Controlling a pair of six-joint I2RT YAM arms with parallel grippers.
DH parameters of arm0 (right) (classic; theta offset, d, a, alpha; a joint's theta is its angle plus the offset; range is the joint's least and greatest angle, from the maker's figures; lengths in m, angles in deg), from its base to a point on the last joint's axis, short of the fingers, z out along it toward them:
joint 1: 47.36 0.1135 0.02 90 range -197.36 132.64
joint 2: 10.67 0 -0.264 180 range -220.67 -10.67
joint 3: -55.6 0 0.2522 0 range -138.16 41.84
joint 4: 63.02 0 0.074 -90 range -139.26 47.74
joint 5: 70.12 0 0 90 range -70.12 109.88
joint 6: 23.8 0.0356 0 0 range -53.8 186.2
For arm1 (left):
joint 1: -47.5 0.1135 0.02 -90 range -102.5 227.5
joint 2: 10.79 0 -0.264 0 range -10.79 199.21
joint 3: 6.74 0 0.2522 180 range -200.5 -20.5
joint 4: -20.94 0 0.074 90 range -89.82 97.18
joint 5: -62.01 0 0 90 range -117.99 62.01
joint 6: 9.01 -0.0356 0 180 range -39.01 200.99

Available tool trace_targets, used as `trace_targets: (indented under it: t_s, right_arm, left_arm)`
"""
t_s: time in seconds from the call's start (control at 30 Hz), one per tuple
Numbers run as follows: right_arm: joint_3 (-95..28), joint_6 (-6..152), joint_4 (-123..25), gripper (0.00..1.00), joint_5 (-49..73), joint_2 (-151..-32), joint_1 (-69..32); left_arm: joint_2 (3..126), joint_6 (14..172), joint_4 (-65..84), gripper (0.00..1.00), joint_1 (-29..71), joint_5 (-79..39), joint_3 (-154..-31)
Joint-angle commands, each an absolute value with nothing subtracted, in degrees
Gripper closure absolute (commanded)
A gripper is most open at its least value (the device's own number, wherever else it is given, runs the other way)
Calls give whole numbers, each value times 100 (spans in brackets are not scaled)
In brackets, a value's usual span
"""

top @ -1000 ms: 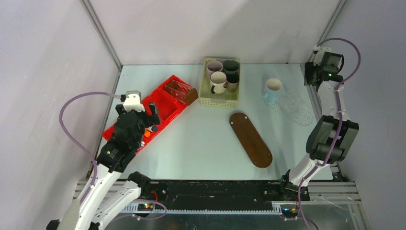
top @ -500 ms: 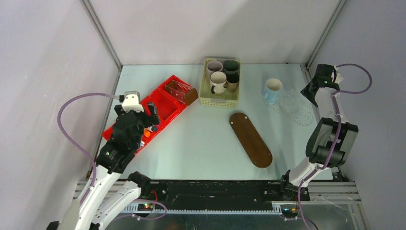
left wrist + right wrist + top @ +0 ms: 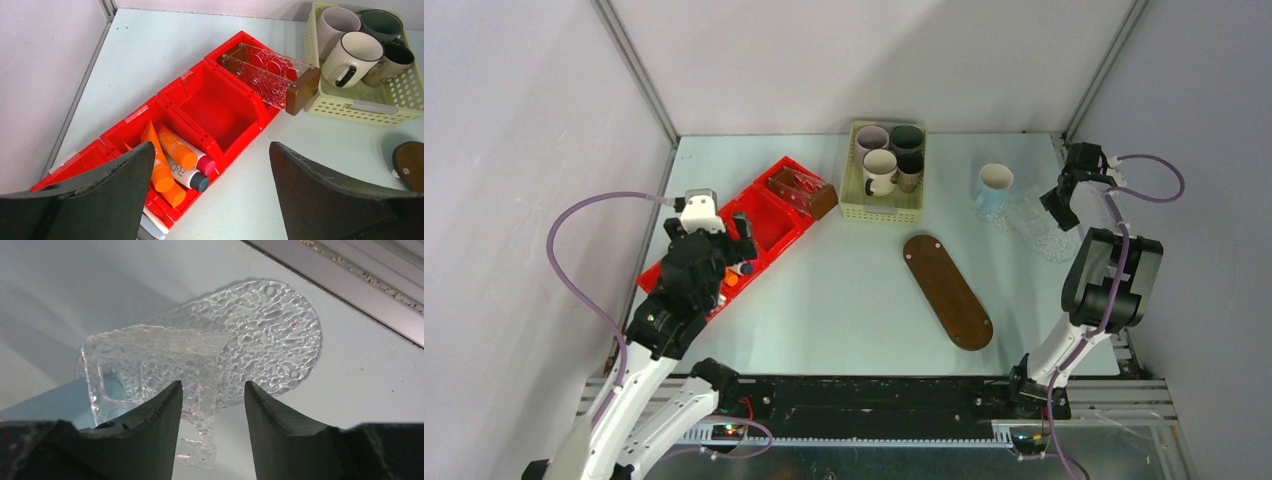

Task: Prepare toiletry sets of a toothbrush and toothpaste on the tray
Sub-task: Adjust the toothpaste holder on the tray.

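Orange toothpaste tubes [image 3: 172, 150] and a white one [image 3: 186, 173] lie in a compartment of the red bin [image 3: 220, 117]. Slim white toothbrush handles [image 3: 152, 223] show in the compartment nearest me. My left gripper [image 3: 210, 192] hovers wide open above the bin's near end [image 3: 742, 248], holding nothing. The dark brown oval tray [image 3: 947, 290] lies bare at mid-table. Mauve [image 3: 871, 138], dark green [image 3: 907, 138], white [image 3: 880, 170] and brown [image 3: 911, 172] mugs stand in the yellow basket [image 3: 884, 210]. My right gripper [image 3: 213, 390] stands open astride an upright edge of a clear textured acrylic stand [image 3: 165, 355], with a gap on its right side.
A second clear stand with a brown end block [image 3: 270, 77] lies across the far end of the red bin. A white-and-blue cup [image 3: 994, 188] rests beside the clear stand [image 3: 1042, 228] at the back right. The side rail [image 3: 350, 275] runs to the right of it.
My right arm has swung from the back right corner down to the clear stand, and its jaws have narrowed. The left arm has not moved.
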State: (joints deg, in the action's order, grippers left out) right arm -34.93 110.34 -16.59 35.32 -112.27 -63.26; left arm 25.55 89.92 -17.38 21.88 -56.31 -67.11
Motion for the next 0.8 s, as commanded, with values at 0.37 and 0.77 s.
trace_targets:
  t_s: [0.37, 0.77]
  right_arm:
    - [-3498, 10735, -1966, 77, 3591, -11381, -6327]
    - [-3912, 8933, -2064, 100, 2528, -11663, -6588]
  left_arm:
    - [2596, 8919, -1611, 9, 2276, -5704, -6636]
    - [2640, 8917, -1590, 9, 2280, -5610, -6620]
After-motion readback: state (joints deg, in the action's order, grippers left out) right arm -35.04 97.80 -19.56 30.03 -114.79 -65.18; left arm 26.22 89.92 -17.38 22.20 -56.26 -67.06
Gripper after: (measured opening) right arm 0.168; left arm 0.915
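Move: The clear toothpaste holder stands just under my open right fingers: its middle is about 3 cm ahead of my hand, 2 cm to the left and 4 cm lower. The clear tray's middle is almost straight below, some 7 cm down. The blue mug stands about 12 cm to the left, 5 cm farther out and 4 cm down. From my left hand, the holder lies roughly 70 cm to the right, 17 cm ahead and 22 cm lower. I pinch the near end panel of the toothpaste holder with my right hand: I sink about 1.5 cm so the fingers straddle the clear panel, then close them on it from half open. Gripping it, I swivel the hand counter-clockwise some 10 degrees and ease about 1 cm to the right. ##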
